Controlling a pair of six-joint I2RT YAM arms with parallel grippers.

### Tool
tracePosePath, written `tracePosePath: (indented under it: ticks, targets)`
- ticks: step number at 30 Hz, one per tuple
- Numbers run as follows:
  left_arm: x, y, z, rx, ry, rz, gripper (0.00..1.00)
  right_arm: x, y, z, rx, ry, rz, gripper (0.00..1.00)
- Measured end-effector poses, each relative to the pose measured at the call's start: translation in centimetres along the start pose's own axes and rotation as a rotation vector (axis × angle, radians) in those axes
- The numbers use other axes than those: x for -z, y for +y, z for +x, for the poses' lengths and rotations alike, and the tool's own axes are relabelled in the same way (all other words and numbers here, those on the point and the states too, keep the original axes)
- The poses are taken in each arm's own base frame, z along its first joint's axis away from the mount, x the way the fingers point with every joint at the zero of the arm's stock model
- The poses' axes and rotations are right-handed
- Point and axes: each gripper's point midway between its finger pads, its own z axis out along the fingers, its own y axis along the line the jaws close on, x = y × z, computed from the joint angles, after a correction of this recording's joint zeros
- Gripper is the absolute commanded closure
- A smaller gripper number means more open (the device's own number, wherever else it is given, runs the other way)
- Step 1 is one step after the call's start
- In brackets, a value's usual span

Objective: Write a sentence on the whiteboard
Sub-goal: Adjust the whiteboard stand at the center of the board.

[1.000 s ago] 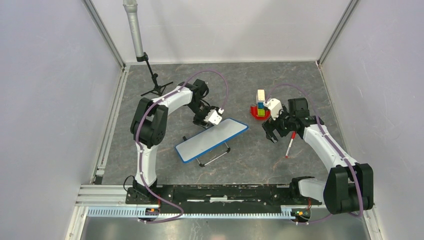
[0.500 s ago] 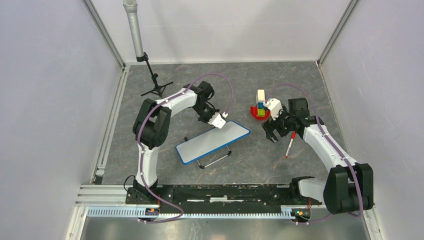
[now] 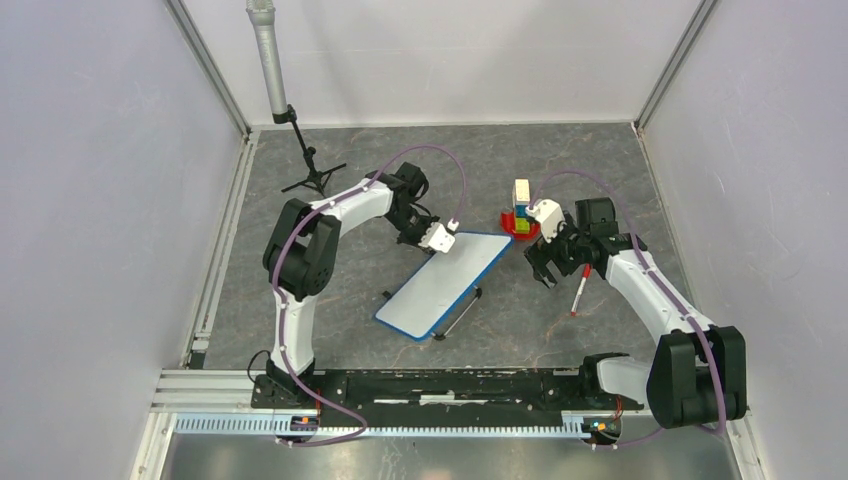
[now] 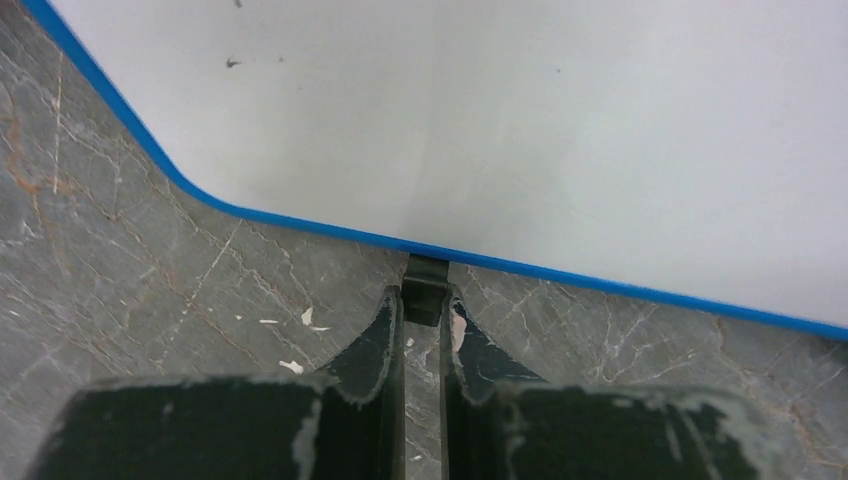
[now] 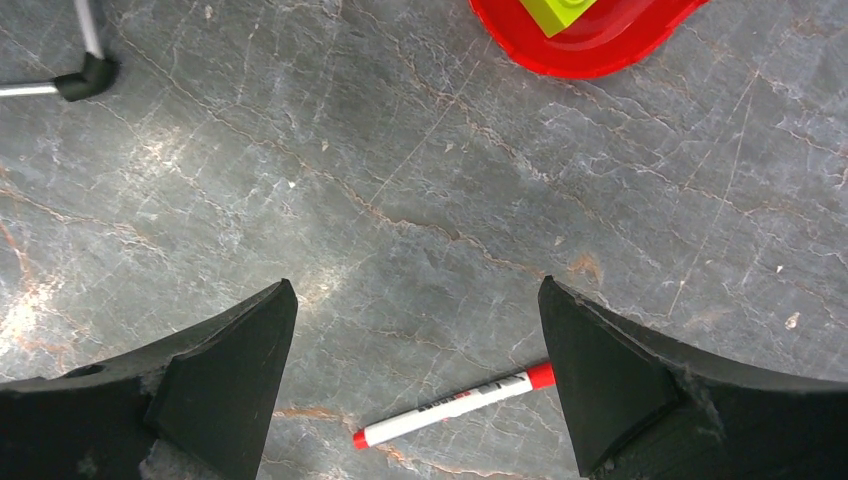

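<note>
The whiteboard [image 3: 442, 285], white with a blue rim, lies slanted on the stone table in front of the left arm. My left gripper [image 3: 446, 241] is at its far corner. In the left wrist view the left gripper [image 4: 425, 297] is shut on a small dark tab under the blue rim of the whiteboard [image 4: 520, 120]. The board face is blank apart from tiny specks; no sentence is in view. My right gripper [image 3: 543, 272] hangs open above the table, and in its wrist view a red-capped marker [image 5: 455, 404] lies on the table below the right gripper [image 5: 418, 300].
A red dish of coloured blocks [image 3: 520, 222] stands just behind the right gripper and the board's far corner. The marker [image 3: 579, 290] lies right of the board. A microphone stand [image 3: 300, 150] is at the back left. A wire leg [image 3: 460, 313] juts from the board's near side.
The left gripper closed on the board's edge tab. The board swung round, its near end moving right and toward the front. The right arm stayed still.
</note>
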Motion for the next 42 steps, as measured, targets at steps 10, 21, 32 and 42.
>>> tracePosePath:
  ticks: [10,21,32,42]
  targets:
    - [1.3,0.4,2.0,0.319,0.063,-0.078,0.98,0.0,-0.5,0.3,-0.004,0.013,0.032,0.02]
    - [3.9,1.3,5.7,0.717,0.169,-0.303,0.98,1.2,-4.2,0.4,-0.147,-0.043,0.151,0.02]
    - [7.0,-2.0,7.3,1.038,0.334,-0.543,0.98,3.3,-6.2,0.6,-0.202,-0.101,0.213,0.02]
    - [6.3,-3.1,5.8,1.310,0.400,-0.699,0.98,4.4,-5.1,0.0,-0.204,-0.137,0.194,0.02]
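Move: The left fingers already hold the black foot at the whiteboard's far-left edge. The whiteboard's middle lies about 8 cm back and 3 cm right of them, a little above, and the stand's other black foot some 10 cm back and 11 cm left, level. The red tray with blocks is roughly 21 cm to the right and 5 cm ahead, slightly below. From the right hand the whiteboard is about 27 cm left, 2 cm back and 3 cm lower. Counter-clockwise, through nearly 90 degrees, the left hand swings the whiteboard by its pinched foot, arcing forward-left, then left, and finally curling back a few centimetres, for about 9 cm leftward overall with barely any lift. The empty right hand draws some 5 cm right, then rises 4 cm, fingers still wide open. ##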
